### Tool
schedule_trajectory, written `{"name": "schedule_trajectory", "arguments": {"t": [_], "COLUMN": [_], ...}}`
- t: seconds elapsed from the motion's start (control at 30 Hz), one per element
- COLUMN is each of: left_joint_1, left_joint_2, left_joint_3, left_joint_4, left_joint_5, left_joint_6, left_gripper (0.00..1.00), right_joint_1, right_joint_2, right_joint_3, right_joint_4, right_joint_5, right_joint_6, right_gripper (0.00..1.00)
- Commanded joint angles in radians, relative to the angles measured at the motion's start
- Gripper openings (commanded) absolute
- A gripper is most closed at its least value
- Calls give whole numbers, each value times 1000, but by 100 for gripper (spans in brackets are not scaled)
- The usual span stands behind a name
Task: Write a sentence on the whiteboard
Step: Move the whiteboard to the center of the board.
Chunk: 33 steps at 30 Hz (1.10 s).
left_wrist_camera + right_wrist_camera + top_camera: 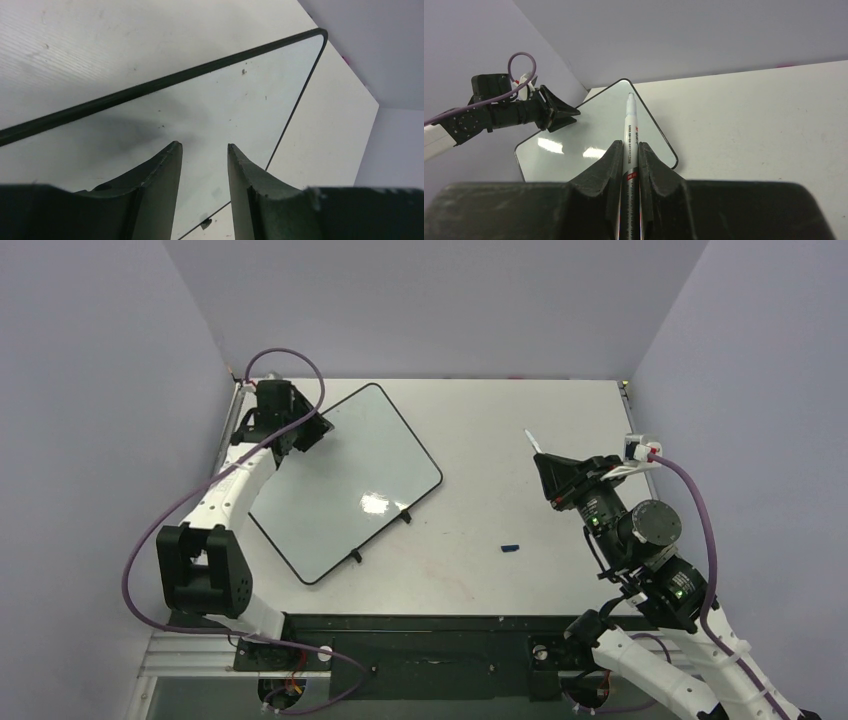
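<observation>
The whiteboard (340, 490) lies turned at an angle on the left half of the table, glossy white with a thin black rim. Its surface is blank and no sentence is in view. My left gripper (318, 430) is over the board's far left edge, open, with only bare board (215, 105) showing between its fingers (204, 146). My right gripper (545, 462) is raised above the table to the right of the board, shut on a white marker (630, 117). The marker's uncapped tip (528, 434) points away from the arm toward the board (594, 135).
A small blue cap (511, 548) lies on the matte tabletop between the board and the right arm. The board's small black feet (407, 513) stick out along its near right edge. Purple walls close in the table on three sides.
</observation>
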Motion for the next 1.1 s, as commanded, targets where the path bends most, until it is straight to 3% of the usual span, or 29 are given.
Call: {"name": "schedule_trajectory", "arguments": {"t": [0.0,0.1,0.43,0.8,1.07], "left_joint_1": [-16,7,196,429,505], "left_joint_2": [-40,-32,-98,-248,-256], "left_joint_3": [21,94,199,-34,-59], "left_joint_4": [-72,-130,-235,-263,-260], "left_joint_5": [1,-33,26,-25,-12], "left_joint_6": [7,99,191,201,212], "left_gripper": [38,50,69,78,81], "right_joint_1": [-3,-4,-3,-3,-4], "right_joint_2": [-13,-22,-8,5,-1], "right_joint_3": [3,2,9,1,2], "right_joint_4": [10,6,5,21,17], "right_joint_5": [6,10,4,-28,-27], "right_joint_6": [7,7,15,28,26], "right_gripper": [0,0,0,0,0]}}
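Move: The left hand is low over the whiteboard, just inside its far-left edge. The whiteboard's middle lies about 11 cm back, 6 cm to the right and a couple of cm below. At the same low level, its left corner is some 17 cm left and 11 cm back, its far corner about 12 cm ahead and 10 cm right. From the right hand, the whiteboard's middle is roughly 12 cm ahead, 31 cm left and 20 cm below. Leftward and back, after a small dip back and to the right, the left hand swings in a low arc from the whiteboard's far-left edge to its left corner. It travels about 19 cm left and 10 cm back, rises some 6 cm midway, then sinks almost to its starting height. The wrist turns counter-clockwise by about 20 degrees as the fingers open wide. ##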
